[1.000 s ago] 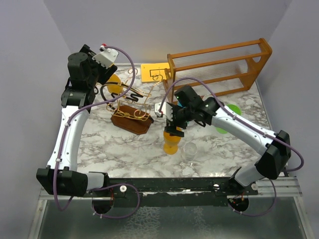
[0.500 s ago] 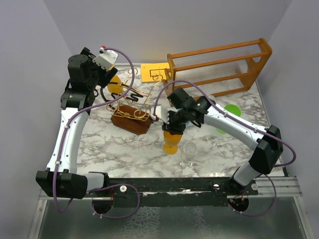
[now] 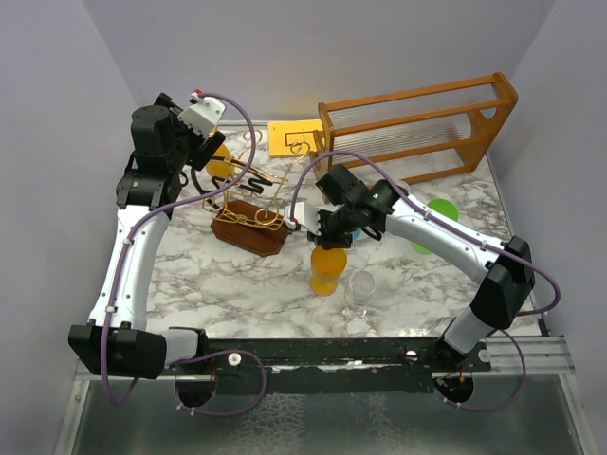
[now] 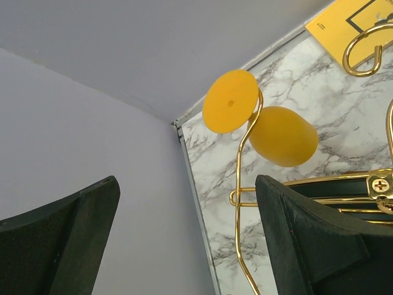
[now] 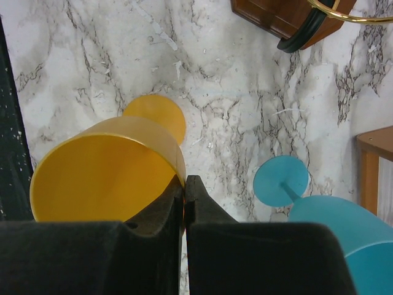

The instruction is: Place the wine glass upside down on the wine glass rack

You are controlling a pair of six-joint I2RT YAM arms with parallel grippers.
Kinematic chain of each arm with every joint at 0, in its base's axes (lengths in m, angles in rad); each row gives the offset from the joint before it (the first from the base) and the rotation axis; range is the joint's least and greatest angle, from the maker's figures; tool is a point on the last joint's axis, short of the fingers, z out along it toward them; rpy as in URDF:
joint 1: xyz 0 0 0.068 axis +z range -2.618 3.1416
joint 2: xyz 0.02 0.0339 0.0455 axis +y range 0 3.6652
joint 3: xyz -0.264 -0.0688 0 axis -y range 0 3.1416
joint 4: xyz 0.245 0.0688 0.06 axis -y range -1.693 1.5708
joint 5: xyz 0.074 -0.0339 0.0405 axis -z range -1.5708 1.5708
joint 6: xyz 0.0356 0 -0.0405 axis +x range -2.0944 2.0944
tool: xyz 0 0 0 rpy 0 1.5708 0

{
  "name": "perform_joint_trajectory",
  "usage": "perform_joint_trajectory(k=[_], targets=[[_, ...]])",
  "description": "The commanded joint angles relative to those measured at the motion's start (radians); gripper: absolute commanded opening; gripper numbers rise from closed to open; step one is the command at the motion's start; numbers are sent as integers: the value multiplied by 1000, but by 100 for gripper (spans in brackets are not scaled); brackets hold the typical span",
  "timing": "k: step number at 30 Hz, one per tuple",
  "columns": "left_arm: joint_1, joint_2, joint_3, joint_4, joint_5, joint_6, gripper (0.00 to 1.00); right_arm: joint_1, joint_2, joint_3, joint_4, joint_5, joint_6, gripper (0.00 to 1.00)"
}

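An orange wine glass [image 3: 327, 269] stands upright on the marble table, its foot under the bowl in the right wrist view. My right gripper [image 5: 185, 181] is shut on the rim of this orange glass [image 5: 98, 166], one finger inside the bowl and one outside. The wine glass rack [image 3: 250, 205], gold wire on a dark brown base, stands at the left. A second orange glass [image 4: 282, 135] hangs upside down on a gold wire arm [image 4: 242, 184]. My left gripper [image 4: 187, 184] is open just behind that arm, holding nothing.
A clear glass [image 3: 360, 287] stands just right of the gripped one. A teal wine glass [image 5: 331, 227] lies close on the right of my right fingers. A large orange-brown wooden frame [image 3: 417, 123] fills the back right, with a yellow card [image 3: 289, 137] beside it and a green item [image 3: 438, 213] under the right arm.
My right gripper came down over the orange glass and its jaws went from open to shut on the rim. The left arm has barely moved.
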Motion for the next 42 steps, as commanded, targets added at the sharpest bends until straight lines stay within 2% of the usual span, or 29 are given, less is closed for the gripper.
perform_joint_trajectory(k=[1, 6, 11, 17, 23, 29, 37, 42], targets=[[7, -23, 57, -30, 36, -81, 97, 7, -23, 38, 6, -38, -31, 1], [8, -23, 80, -40, 38, -91, 99, 6, -78, 46, 24, -48, -63, 2], [8, -12, 128, -49, 53, -177, 99, -5, -184, 22, 75, -47, -81, 1], [7, 33, 239, -82, 106, -295, 99, -33, -256, 98, -24, -58, -55, 2], [8, 112, 396, -118, 215, -414, 99, -155, -268, 269, -148, -206, -47, 1], [8, 173, 471, -136, 345, -577, 99, -378, -190, 553, -266, -441, -17, 1], [6, 262, 537, -97, 654, -783, 99, -404, -122, 781, -168, -306, 99, 1], [4, 293, 562, -58, 749, -878, 96, -404, -39, 892, -69, -238, 174, 1]])
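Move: The right hand already pinches the far rim of the standing orange wine glass, whose middle is about 4 cm back and 8 cm below; the rack stands some 13 cm ahead and 16 cm left, its middle at hand height. The blue glass is 11 cm ahead and 6 cm right, the clear glass 6 cm back and 8 cm right, both about 8 cm below. From the open left hand, the orange glass is about 22 cm back, 27 cm right and 30 cm lower; the hanging glass is roughly 7 cm ahead, 5 cm right and 10 cm below. Upward, slowly at first and then fast, the right hand carries the orange glass some 30 cm, drifting right and a little forward while its fingers swing up from pointing down to pointing left; the rim stays pinched. The left hand, still wide open, rises clear of the hanging glass, then sweeps about 12 cm right towards the orange glass, rolling its left side down and turning clockwise. ##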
